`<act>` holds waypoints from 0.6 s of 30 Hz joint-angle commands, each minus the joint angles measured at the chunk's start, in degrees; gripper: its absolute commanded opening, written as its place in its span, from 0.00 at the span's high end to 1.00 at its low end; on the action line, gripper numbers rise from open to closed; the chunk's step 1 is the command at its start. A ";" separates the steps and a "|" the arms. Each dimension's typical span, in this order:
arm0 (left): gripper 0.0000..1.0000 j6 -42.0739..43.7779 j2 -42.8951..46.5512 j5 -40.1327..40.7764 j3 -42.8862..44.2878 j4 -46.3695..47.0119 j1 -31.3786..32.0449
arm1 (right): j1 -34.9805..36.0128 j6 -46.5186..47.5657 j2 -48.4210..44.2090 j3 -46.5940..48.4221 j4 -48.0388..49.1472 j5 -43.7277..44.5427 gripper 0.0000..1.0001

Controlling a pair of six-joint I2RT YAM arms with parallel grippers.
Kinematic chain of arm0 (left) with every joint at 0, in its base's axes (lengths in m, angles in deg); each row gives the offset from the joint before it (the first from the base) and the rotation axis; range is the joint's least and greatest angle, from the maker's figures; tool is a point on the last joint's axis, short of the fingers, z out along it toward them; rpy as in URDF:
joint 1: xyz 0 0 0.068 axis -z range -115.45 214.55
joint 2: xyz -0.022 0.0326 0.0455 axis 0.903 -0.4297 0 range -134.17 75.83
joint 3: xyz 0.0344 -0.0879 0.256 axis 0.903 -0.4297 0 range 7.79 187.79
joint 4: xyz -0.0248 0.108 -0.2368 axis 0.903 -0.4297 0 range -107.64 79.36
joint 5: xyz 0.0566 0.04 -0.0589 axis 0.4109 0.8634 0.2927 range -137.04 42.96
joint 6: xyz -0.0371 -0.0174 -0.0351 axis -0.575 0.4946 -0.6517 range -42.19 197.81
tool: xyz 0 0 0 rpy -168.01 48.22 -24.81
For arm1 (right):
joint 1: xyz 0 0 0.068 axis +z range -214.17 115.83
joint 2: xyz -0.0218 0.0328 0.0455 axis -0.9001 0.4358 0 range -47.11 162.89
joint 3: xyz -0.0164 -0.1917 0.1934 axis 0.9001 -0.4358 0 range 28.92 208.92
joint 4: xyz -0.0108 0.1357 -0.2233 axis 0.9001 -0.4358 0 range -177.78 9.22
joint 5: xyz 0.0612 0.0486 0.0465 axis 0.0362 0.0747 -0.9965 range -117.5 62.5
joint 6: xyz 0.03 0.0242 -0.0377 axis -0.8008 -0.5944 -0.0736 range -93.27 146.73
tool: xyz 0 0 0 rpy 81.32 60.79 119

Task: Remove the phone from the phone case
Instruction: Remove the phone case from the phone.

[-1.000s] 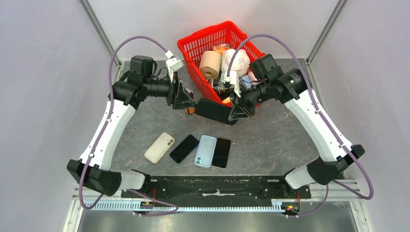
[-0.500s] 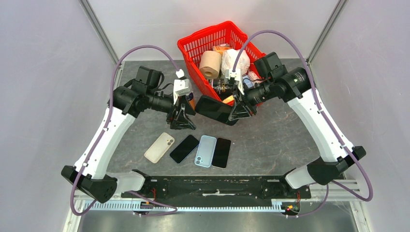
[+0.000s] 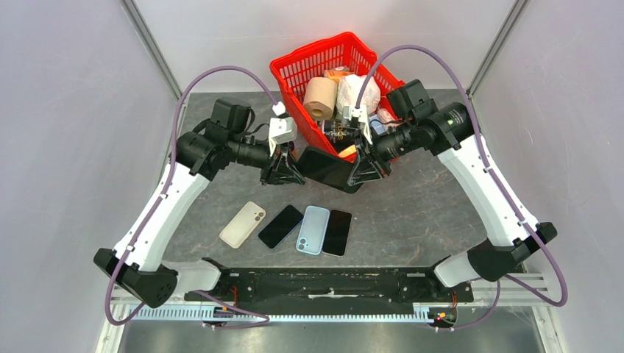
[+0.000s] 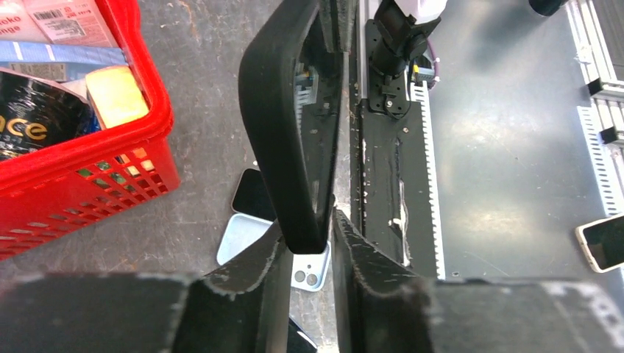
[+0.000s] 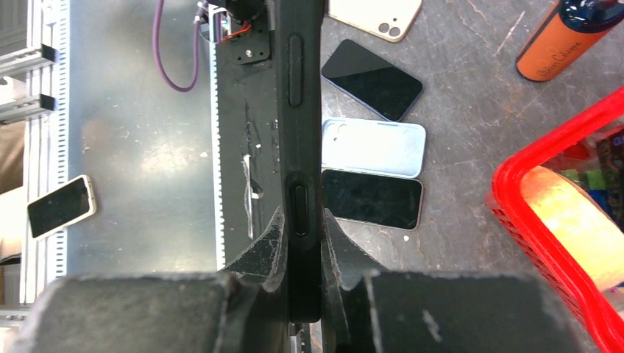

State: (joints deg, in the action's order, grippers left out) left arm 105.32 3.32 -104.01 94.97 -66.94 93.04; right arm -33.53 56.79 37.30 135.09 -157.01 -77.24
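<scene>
A black phone case (image 3: 327, 168) with the phone in it hangs in the air in front of the red basket, between my two grippers. My right gripper (image 3: 366, 168) is shut on its right end; in the right wrist view the case (image 5: 302, 110) stands edge-on, clamped between the gripper (image 5: 303, 213) fingers. My left gripper (image 3: 287, 170) has closed on the left end. Seen from the left wrist, the case's rim (image 4: 283, 132) sits flush around the glossy phone (image 4: 324, 147), and its tip sits inside the gripper (image 4: 307, 220), with one finger on the rim and the other on the phone's edge.
On the grey table below lie a cream phone (image 3: 243, 224), a black phone (image 3: 280, 226), a light blue one face down (image 3: 313, 229) and another black phone (image 3: 338, 232). The red basket (image 3: 294, 70) behind holds a paper roll (image 3: 320, 98) and packets. An orange bottle (image 5: 559, 37) stands by the basket.
My left gripper has swung right to the case's left end and its jaws have narrowed onto it. The right gripper raised the case slightly, then held still.
</scene>
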 commanded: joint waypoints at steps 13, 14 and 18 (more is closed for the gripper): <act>0.98 22.40 -1.29 -2.92 0.35 -9.39 6.35 | -1.19 -0.44 1.13 -3.20 2.37 -10.56 1.00; 0.98 23.92 -1.63 -1.95 1.01 -10.04 7.22 | -1.24 -0.54 1.49 -3.53 2.43 -11.61 1.00; 0.98 28.47 -3.19 1.79 5.09 -12.11 10.07 | -1.20 -0.85 3.07 -4.63 2.47 -14.67 1.00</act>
State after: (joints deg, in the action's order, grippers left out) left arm 119.37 1.27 -102.63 95.32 -76.53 97.94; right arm -34.17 60.73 37.82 130.47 -161.88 -82.37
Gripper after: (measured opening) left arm 0.162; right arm 0.183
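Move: The cased black phone, its right end already in my right fingers, has its middle about 7 cm to the right of my left hand, 1 cm ahead and 2 cm higher. From my right hand it lies some 6 cm left and 1 cm ahead. On the table about 30 cm below my left hand and 5 cm ahead are the blue case, 3 cm right, the bare phone, 11 cm right, and the dark phone, 8 cm left. I snap my half-open left fingers shut on the near left corner of the black case while my right hand keeps its pinch on the other end. Then I bring both hands down and back together, about 3 to 4 cm in all, turning my left hand some 10 degrees clockwise and rolling the right a little, without drawing the hands apart. ##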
